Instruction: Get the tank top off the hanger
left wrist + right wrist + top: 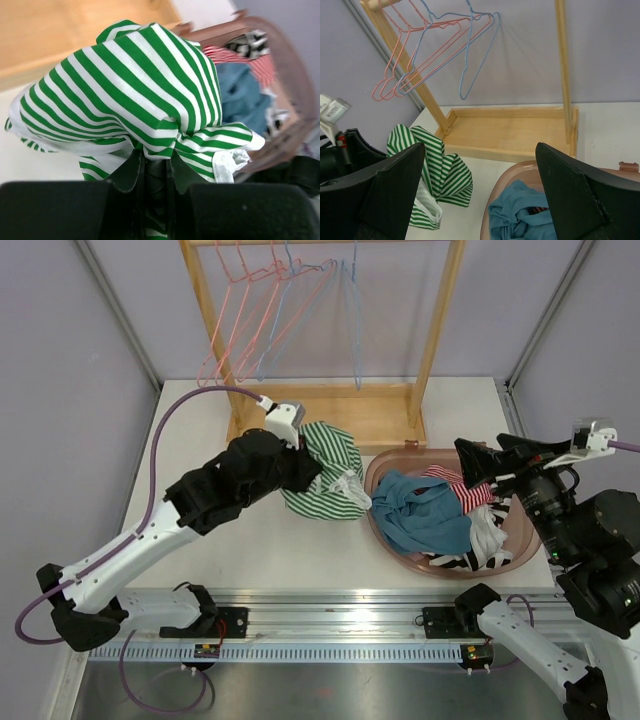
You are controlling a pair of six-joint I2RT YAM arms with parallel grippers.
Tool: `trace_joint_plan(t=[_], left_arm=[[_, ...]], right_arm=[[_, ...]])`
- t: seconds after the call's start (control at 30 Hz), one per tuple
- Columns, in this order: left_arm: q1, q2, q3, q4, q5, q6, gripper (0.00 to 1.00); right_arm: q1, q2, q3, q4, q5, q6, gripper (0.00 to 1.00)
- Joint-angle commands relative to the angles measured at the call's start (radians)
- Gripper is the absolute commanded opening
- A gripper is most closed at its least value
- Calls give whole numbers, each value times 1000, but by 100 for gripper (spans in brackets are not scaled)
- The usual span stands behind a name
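Observation:
A green and white striped tank top hangs bunched from my left gripper, its lower part in the air above the white table, left of the basket. In the left wrist view the jaws are closed on a fold of the striped tank top. The tank top also shows in the right wrist view. Several bare wire hangers, pink and blue, hang on the wooden rack at the back; they also show in the right wrist view. My right gripper is open and empty above the basket.
A brown oval laundry basket at the right holds a blue garment, red-striped and black-and-white clothes. The rack's wooden base tray lies behind the tank top. Grey walls close in on both sides.

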State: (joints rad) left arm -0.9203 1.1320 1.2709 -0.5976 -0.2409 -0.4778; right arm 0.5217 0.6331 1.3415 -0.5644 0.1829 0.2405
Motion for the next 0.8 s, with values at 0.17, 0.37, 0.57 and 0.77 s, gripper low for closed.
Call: trace_joint_plan(t=[0.17,0.37,0.57,0.77], left_arm=[[-107,192,339,36,213,96,0],[-169,403,599,53,281,128,0],[-184,602,771,174,296,221,0],[-184,816,890,234,334,261,0]], right_arm=[[4,-49,110,-40,86,5,100],[4,-76,186,-72,84,-7,100],[3,-102,243,-100,67,-9,100],[3,-127,291,-129,36,-7,99]])
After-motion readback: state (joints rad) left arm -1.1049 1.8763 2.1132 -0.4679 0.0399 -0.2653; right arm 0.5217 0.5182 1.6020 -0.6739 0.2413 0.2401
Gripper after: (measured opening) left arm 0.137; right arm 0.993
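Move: The green-striped tank top is already bunched in the left hand's fingers, and its goal, the middle of the pinkish tub, is about 40 cm to that hand's right, some 7 cm ahead and 27 cm below. In the tub the blue tank top lies about 31 cm right, 7 cm ahead and 26 cm below. The rack's wooden base is 33 cm ahead, 5 cm right and 28 cm below. From the right hand, the tub's middle is roughly 11 cm ahead, 16 cm right and 43 cm below. The green-striped tank top stays pinched in the left fingers and is carried about 24 cm right, towards and over the tub, rising nearly 10 cm before starting to sink slightly, while the wrist swings some 30 degrees clockwise. The empty right hand clears out of the way, back about 9 cm, up 8 and right 6, fingers staying wide and tipping upward. ##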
